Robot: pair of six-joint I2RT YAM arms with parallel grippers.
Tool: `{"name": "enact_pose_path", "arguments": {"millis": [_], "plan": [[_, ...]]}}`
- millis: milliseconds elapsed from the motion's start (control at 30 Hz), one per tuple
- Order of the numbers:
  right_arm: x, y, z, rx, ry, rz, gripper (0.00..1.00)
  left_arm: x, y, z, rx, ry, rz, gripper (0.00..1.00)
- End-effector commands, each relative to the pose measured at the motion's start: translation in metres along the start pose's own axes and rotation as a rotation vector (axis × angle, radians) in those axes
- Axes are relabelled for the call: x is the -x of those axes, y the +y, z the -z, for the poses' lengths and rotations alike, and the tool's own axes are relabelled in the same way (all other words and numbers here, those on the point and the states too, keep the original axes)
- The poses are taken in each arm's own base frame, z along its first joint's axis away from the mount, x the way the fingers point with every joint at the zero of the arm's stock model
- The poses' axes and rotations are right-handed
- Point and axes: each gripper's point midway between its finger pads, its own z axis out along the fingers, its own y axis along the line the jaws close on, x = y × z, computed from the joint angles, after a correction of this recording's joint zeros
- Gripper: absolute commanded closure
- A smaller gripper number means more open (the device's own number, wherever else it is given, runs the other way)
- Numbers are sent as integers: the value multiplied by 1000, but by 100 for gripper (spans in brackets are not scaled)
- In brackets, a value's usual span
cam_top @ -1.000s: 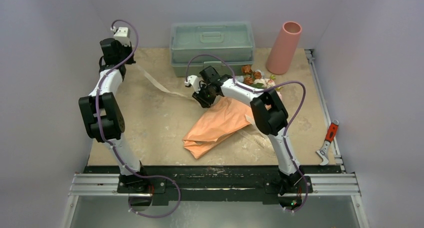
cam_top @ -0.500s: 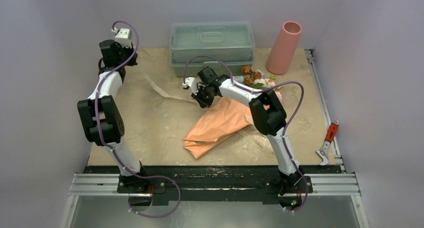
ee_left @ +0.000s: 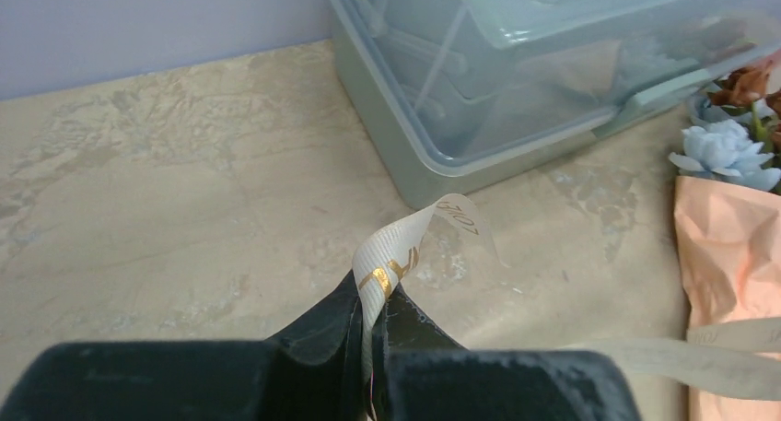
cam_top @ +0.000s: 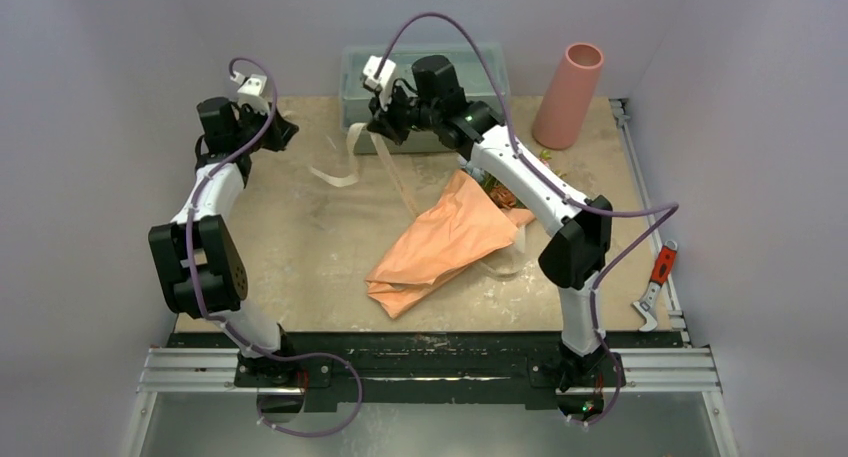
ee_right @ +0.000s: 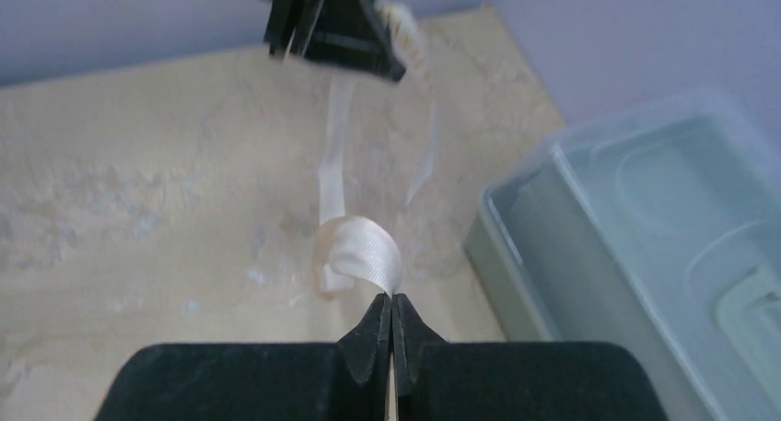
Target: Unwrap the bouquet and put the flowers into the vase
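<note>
The bouquet [cam_top: 440,239], wrapped in orange paper, lies mid-table with its blooms pointing back right. A pale blue flower [ee_left: 728,149] and rust blooms peek from the paper's top [ee_left: 728,246]; in the top view my right arm covers most of the flowers. Its beige ribbon [cam_top: 340,172] hangs loose in the air between both grippers. My left gripper [ee_left: 378,292] [cam_top: 290,132] is shut on one end, printed in gold. My right gripper [ee_right: 391,306] [cam_top: 383,127] is shut partway along the ribbon, raised before the box. The salmon-pink vase [cam_top: 568,95] stands at the back right, apart from both arms.
A grey-green lidded plastic box [cam_top: 450,67] stands against the back wall, close behind the right gripper [ee_right: 645,237] [ee_left: 516,80]. A red-handled tool [cam_top: 655,277] lies on the right rail. Walls close in on three sides.
My right gripper has shut on the ribbon and risen back and left from the bouquet, pulling the ribbon up. The left gripper has swung slightly right, still gripping its end.
</note>
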Motion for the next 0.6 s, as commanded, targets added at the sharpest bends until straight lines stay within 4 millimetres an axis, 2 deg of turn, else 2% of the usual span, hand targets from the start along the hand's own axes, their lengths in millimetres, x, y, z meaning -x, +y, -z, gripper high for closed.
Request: {"name": "enact_pose_path", "arguments": {"millis": [0,67,133,200,233,300,467,500,567], "plan": [[76,-10,28,-25,-195,-23,100,21,-32,23,-99,-51,-40,100],[99,-11,39,-32,-260,-29,100,14,-39,30,-126,-30,-75,99],[119,-11,49,-39,-320,-33,100,7,-51,37,-176,-15,-87,92],[139,-11,60,-45,-383,-37,100,2,-68,46,-248,-7,-87,73],[150,-12,67,-50,-415,-37,100,-1,-77,51,-286,-1,-82,58],[168,-11,78,-55,-467,-38,100,-1,-93,61,-351,-13,-89,41],[212,-14,112,-89,-603,-37,100,4,-114,79,-408,-48,-114,15],[221,-14,118,-92,-633,-34,100,10,-118,81,-426,-74,-120,7],[236,-13,132,-95,-691,-37,100,19,-131,85,-464,-108,-88,1]]}}
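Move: My left hand pinches the ribbon near one end; my right holds it farther along. The orange wrapping that it runs under lies about 17 cm back, 32 cm right and 21 cm below my left hand. The teal box's middle is some 14 cm ahead of that hand and 29 cm right. From my right hand the wrapping lies about 9 cm back, 17 cm right and 27 cm down; the flowers about 7 cm ahead, 32 cm right. My right hand keeps its shut grip on the ribbon and draws it almost straight up, about 16 cm away from the wrapping, fingers tipping up some 25 degrees. My left hand opens nearly wide, lets go of the ribbon and comes back about 10 cm and 6 cm right towards the wrapping, turning some 20 degrees clockwise and rising slightly. ##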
